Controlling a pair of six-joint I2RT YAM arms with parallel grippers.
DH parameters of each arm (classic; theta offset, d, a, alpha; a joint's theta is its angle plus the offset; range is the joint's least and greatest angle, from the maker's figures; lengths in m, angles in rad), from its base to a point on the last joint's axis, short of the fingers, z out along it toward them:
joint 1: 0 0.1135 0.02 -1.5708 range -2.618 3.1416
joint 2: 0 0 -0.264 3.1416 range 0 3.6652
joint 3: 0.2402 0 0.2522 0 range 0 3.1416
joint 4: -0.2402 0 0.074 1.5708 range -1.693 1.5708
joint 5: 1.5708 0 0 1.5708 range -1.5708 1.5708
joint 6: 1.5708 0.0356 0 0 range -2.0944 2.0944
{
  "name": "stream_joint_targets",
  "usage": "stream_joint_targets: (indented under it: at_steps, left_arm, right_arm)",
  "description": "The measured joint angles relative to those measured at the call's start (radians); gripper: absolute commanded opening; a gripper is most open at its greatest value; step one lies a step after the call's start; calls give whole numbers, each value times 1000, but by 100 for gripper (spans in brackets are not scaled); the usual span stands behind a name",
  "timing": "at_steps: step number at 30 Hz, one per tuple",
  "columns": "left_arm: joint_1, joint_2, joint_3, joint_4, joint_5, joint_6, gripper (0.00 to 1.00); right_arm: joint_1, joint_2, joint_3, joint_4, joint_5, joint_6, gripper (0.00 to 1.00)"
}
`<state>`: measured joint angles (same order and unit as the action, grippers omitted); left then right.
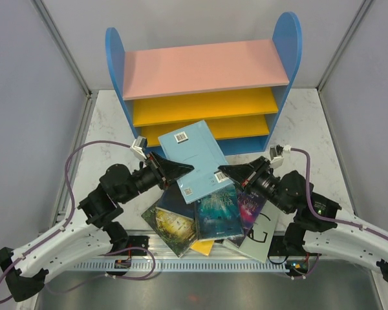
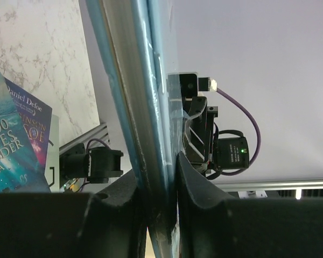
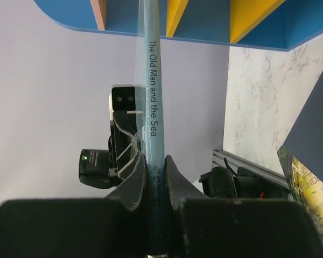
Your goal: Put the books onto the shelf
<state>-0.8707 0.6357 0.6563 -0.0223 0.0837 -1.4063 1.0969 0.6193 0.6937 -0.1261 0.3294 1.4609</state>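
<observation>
A light blue book [image 1: 194, 158] hangs tilted above the table in front of the shelf [image 1: 204, 64], which has blue sides, a pink top and yellow boards. My left gripper [image 1: 184, 169] is opening at its left edge, and the page edge [image 2: 134, 80] runs between the jaws of that gripper [image 2: 160, 177]. From the other side, my right gripper [image 1: 223, 172] is shut on the spine [image 3: 152, 80], which reads "The Old Man and the Sea", low down between the jaws of that gripper [image 3: 155, 166]. More books lie in a pile below: green-gold [image 1: 171, 226], teal [image 1: 216, 210], purple [image 1: 251, 208], pale grey [image 1: 262, 232].
A yellow book [image 1: 204, 247] peeks out of the pile near the front rail [image 1: 200, 263], and a dark navy one lies at the back left of the pile. The shelf stands at the back of the marble table [image 1: 110, 129], between grey walls. The two arms flank the pile.
</observation>
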Motion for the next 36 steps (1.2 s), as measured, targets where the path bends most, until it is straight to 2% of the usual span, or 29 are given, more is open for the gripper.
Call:
stream_joint_targets:
  at_steps: [12, 16, 22, 24, 26, 27, 29, 32, 36]
  left_arm:
    - [21, 120, 141, -47, -12, 57, 28]
    - [21, 154, 171, -50, -10, 80, 33]
    - [44, 244, 228, -59, 26, 160, 36]
    - [47, 290, 253, -65, 49, 182, 41]
    - [51, 348, 286, -68, 79, 200, 60]
    - [53, 370, 307, -70, 97, 211, 72]
    - [58, 413, 327, -74, 119, 227, 84]
    - [63, 431, 337, -76, 148, 234, 95]
    - [67, 424, 336, -76, 164, 234, 96]
  right_arm:
    - [-353, 104, 87, 48, -273, -40, 0]
    - [-442, 117, 81, 84, -361, -28, 0]
    - [-620, 138, 81, 116, -396, -15, 0]
    - [-697, 149, 81, 114, -384, -13, 0]
    - [-780, 163, 81, 114, -382, -5, 0]
    - [-806, 168, 81, 114, -382, -2, 0]
    - [-862, 177, 81, 115, -395, 9, 0]
    - [-933, 189, 81, 121, -431, 25, 0]
    - [-1023, 215, 81, 133, -472, 43, 0]
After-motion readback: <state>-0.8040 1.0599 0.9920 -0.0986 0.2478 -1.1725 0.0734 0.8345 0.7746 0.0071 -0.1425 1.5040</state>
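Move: The light-blue book lies flat, still pinched by both hands, its middle about 3 cm ahead and 9 cm left of the right hand. Its goal, the right end of the top slot, lies some 25 cm ahead of that hand and 10 cm to its right, at nearly the same height. The blue side panel stands 8 cm farther right of the slot place. From the left hand, the slot place is about 25 cm ahead and 20 cm right. The light-blue book is carried into the right end of the top slot by the right hand, which keeps its pinch on the spine edge and swings forward and right about 17 cm each way, forward first, turning clockwise some 30 degrees. The left hand follows right and forward several centimetres, rising slightly then sinking back, and opens wide late on, letting go of the book. ##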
